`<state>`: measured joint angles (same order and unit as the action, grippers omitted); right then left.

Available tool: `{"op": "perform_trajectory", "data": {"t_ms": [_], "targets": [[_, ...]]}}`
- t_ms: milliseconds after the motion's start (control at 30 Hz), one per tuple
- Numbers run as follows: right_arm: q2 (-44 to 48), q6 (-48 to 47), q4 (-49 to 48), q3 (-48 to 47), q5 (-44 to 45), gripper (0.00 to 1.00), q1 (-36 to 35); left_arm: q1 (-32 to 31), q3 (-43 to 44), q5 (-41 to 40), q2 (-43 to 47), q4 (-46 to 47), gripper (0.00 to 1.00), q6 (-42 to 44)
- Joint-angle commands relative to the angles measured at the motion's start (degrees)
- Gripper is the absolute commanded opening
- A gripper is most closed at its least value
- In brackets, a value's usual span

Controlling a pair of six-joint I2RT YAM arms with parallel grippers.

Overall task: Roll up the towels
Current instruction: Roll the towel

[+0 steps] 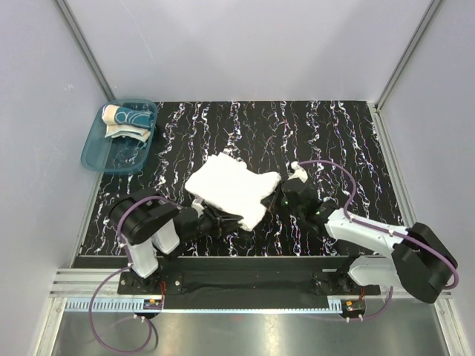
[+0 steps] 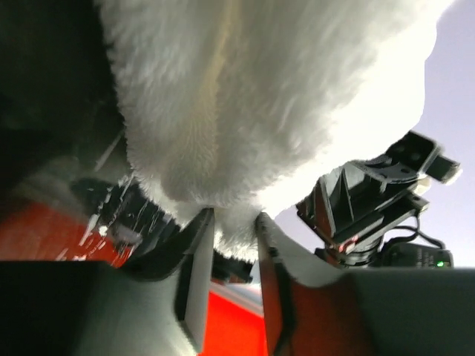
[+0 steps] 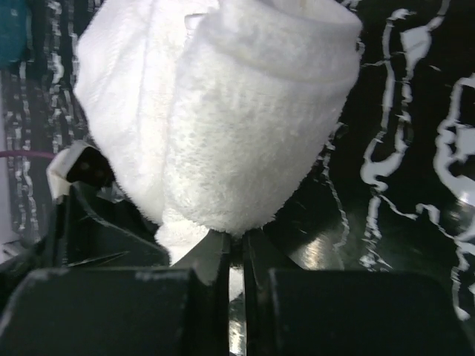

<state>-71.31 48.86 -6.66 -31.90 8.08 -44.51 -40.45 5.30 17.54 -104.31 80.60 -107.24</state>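
Note:
The large white towel [image 1: 231, 189] lies bunched in the middle of the black marbled mat. My left gripper [image 1: 225, 220] is at its near edge. In the left wrist view its jaws [image 2: 231, 219] stand apart, and the towel's [image 2: 245, 89] fluffy edge hangs loosely between the tips. My right gripper [image 1: 281, 191] is at the towel's right edge. The right wrist view shows that gripper [image 3: 236, 241] shut on a fold of the towel [image 3: 237, 126]. The smaller cream towel with a teal pattern [image 1: 125, 119] rests inside the tub at the far left.
The translucent teal tub [image 1: 104, 156] sits at the mat's far left corner, partly off the mat [image 1: 334, 141]. Grey walls close in the back and both sides. The right arm's wrist [image 2: 371, 193] shows close behind the towel in the left wrist view.

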Motion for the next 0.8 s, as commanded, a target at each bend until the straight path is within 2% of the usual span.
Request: {"op": "perform_trajectory", "data": {"t_ms": [0, 33, 67, 100, 133, 200, 233, 267, 333, 433, 567, 667, 700, 767], "targets": [[3.28, -3.86, 15.25, -2.81, 3.44, 0.0, 1.53, -0.6, 4.0, 6.1, 9.69, -15.15, 0.38, 7.02], [3.98, -3.34, 17.27, -2.99, 3.61, 0.0, 1.53, -0.6, 6.28, 6.1, 12.53, -21.82, 0.44, 9.83], [3.98, -3.25, 18.42, -3.51, 3.61, 0.0, 1.62, -0.6, 10.91, 5.23, 15.34, -37.46, 0.48, 16.3], [3.9, -3.42, 20.17, -4.3, 3.7, 0.0, 1.62, -0.86, 14.0, 4.01, 20.59, -46.06, 0.54, 19.93], [3.55, -3.77, 22.8, -5.79, 3.61, 0.0, 1.62, -1.04, 16.65, 2.17, 22.82, -61.11, 0.59, 26.93], [2.85, -4.47, 25.71, -7.82, 3.35, 0.0, 1.62, -1.82, 23.86, -4.6, 27.9, -72.54, 0.61, 33.21], [1.88, -5.61, 28.95, -10.26, 3.0, 0.0, 1.62, -2.35, 26.05, -7.49, 29.07, -82.78, 0.61, 39.07], [1.35, -6.14, 30.55, -11.51, 2.82, 0.0, 1.62, -2.97, 28.6, -13.96, 30.21, -87.06, 0.61, 41.91], [-0.4, -7.8, 34.06, -15.1, 1.69, 0.0, 1.62, -6.74, 34.23, -21.02, 33.02, -94.53, 0.62, 49.62], [-2.95, -9.48, 37.84, -19.41, 0.02, 0.0, 1.62, -13.94, 39.16, -32.72, 34.88, -98.34, 0.66, 57.98], [-5.77, -10.28, 40.92, -23.11, -1.48, 0.0, 1.62, -25.43, 42.15, -45.44, 34.27, -97.82, 0.75, 65.39], [-8.58, -10.98, 43.04, -25.57, -2.98, 0.0, 1.62, -31.52, 45.05, -54.68, 31.72, -97.38, 0.77, 70.23], [-9.63, -11.15, 43.3, -26.28, -3.85, 0.0, 1.71, -34.49, 46.98, -56.37, 29.63, -97.47, 0.77, 72.24], [-10.34, -11.16, 43.66, -26.72, -4.03, 0.0, 1.62, -36.36, 48.73, -59.18, 27.24, -97.56, 0.78, 73.75]]}}
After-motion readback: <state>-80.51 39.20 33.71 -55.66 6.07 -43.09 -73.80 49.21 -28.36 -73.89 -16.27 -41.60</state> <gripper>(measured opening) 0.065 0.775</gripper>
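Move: Just off the left fingertips, which are already parting, lies the white towel's near corner, about 2 cm right, 1 cm back and 1 cm below. The towel's middle is roughly 13 cm ahead, 4 cm left and 4 cm below the left hand. The right fingers already pinch its right end; from them the raised fold bulges some 5 cm ahead and 3 cm left, level, and the near corner is 8 cm back, 6 cm left, 6 cm below. Letting go of the near corner, the left hand rises about 8 cm, first swinging forward and right, then drawing back above the near edge, while it rolls nearly 90 degrees about its fingers, tips farther down and opens wide. The right hand keeps its pinch, pulls the towel right and slightly back and down, lifts again a little, and turns its fingers more steeply down. ##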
